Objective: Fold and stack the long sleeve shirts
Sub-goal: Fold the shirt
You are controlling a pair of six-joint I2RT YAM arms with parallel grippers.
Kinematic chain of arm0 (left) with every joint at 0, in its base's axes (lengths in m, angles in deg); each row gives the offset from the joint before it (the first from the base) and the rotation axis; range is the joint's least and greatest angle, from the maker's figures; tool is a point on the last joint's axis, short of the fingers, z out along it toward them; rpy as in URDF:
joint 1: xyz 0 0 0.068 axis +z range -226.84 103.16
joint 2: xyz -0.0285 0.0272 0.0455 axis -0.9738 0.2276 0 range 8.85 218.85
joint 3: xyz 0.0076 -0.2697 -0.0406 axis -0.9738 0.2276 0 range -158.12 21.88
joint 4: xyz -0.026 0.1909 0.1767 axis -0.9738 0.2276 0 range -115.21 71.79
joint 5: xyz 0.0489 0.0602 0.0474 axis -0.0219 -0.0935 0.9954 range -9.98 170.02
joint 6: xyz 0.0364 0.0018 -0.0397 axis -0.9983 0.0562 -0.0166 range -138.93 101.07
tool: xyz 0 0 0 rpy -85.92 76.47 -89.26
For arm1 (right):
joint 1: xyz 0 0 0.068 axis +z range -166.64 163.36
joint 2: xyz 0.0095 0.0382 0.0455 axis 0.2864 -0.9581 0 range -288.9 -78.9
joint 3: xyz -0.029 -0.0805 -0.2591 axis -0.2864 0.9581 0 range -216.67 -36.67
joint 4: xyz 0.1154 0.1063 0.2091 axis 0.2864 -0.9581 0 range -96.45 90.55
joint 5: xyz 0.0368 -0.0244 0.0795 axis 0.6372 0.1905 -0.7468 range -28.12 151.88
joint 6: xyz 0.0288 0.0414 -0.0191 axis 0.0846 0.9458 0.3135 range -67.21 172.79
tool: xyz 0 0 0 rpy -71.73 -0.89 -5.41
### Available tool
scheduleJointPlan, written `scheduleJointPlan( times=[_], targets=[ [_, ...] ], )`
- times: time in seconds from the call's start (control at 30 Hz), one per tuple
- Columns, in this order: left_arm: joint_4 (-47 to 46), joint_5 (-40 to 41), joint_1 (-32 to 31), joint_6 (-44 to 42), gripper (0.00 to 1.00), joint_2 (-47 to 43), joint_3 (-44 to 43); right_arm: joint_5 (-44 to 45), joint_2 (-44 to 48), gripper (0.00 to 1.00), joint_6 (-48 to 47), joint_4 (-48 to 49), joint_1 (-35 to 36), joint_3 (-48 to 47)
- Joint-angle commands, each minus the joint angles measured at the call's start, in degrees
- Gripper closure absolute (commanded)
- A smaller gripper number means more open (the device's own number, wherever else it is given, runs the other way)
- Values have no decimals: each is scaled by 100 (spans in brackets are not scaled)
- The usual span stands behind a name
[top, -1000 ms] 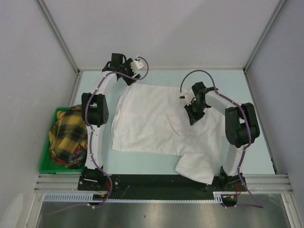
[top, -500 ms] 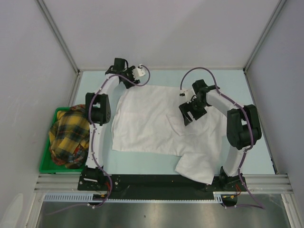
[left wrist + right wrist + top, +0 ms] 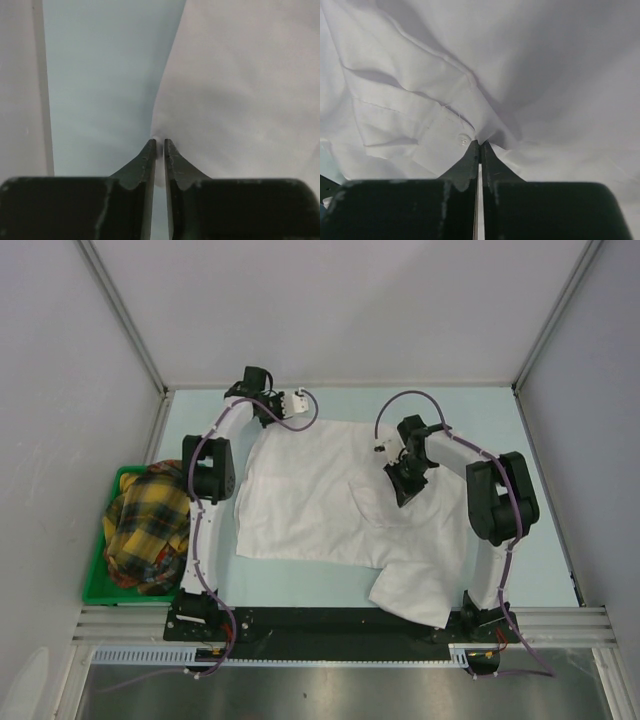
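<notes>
One white long sleeve shirt (image 3: pixel 320 490) lies spread on the pale table, with a sleeve trailing to the near right (image 3: pixel 420 590). My left gripper (image 3: pixel 272 420) is at the shirt's far left corner. In the left wrist view it (image 3: pixel 160 142) is shut on the shirt's edge (image 3: pixel 240 90), with white cloth pinched between the tips. My right gripper (image 3: pixel 402 496) is over the shirt's right middle. Seen from the right wrist, it (image 3: pixel 480 144) is shut on a puckered fold of shirt (image 3: pixel 545 75) beside a buttoned cuff (image 3: pixel 405 120).
A green bin (image 3: pixel 98 575) holding a yellow plaid cloth (image 3: pixel 145 525) stands off the table's left edge. Bare pale table (image 3: pixel 100 75) shows left of the shirt. Grey walls enclose the back and both sides.
The left gripper has closed onto the shirt's far left edge. The right gripper opened, shifted slightly and closed again on the cloth near the cuff.
</notes>
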Motion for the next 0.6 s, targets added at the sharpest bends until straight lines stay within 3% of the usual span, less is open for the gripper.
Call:
scheduleJointPlan(
  times=[0.0,0.03,0.4,0.57],
  targets=[
    [350,-121,-65,-298,92,-55,-179,-117,306,100,-74,-103,-59,-277],
    [333,-156,-65,-237,100,-90,-179,-143,376,100,-83,-130,-121,-295],
    [-159,-613,-30,571,100,-1048,303,-724,1387,100,-505,-675,-517,-541],
    [-177,-631,-48,502,100,-1548,856,-707,1853,100,-760,-973,-666,-769]
  ],
)
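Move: Between the nearly shut left fingertips lies the shirt's far-left corner, about level with the hand point and 1 cm below it; the folded sleeve's end is some 34 cm to the right and 29 cm back. The right hand already grips cloth near that end, whose middle lies roughly 10 cm to its left and 1 cm lower. From the right hand, the shirt's far-right corner is about 22 cm ahead and 22 cm right, the near sleeve some 25 cm straight back. Lifting its pinched fold of the sleeve some 10 cm off the shirt body, the right hand drifts slightly right and swings its fingertips forward and left by about 15 degrees. The left fingers finish shutting on the far-left corner, hold low there, then raise it about 4 cm while easing back towards the shirt and a little right. ##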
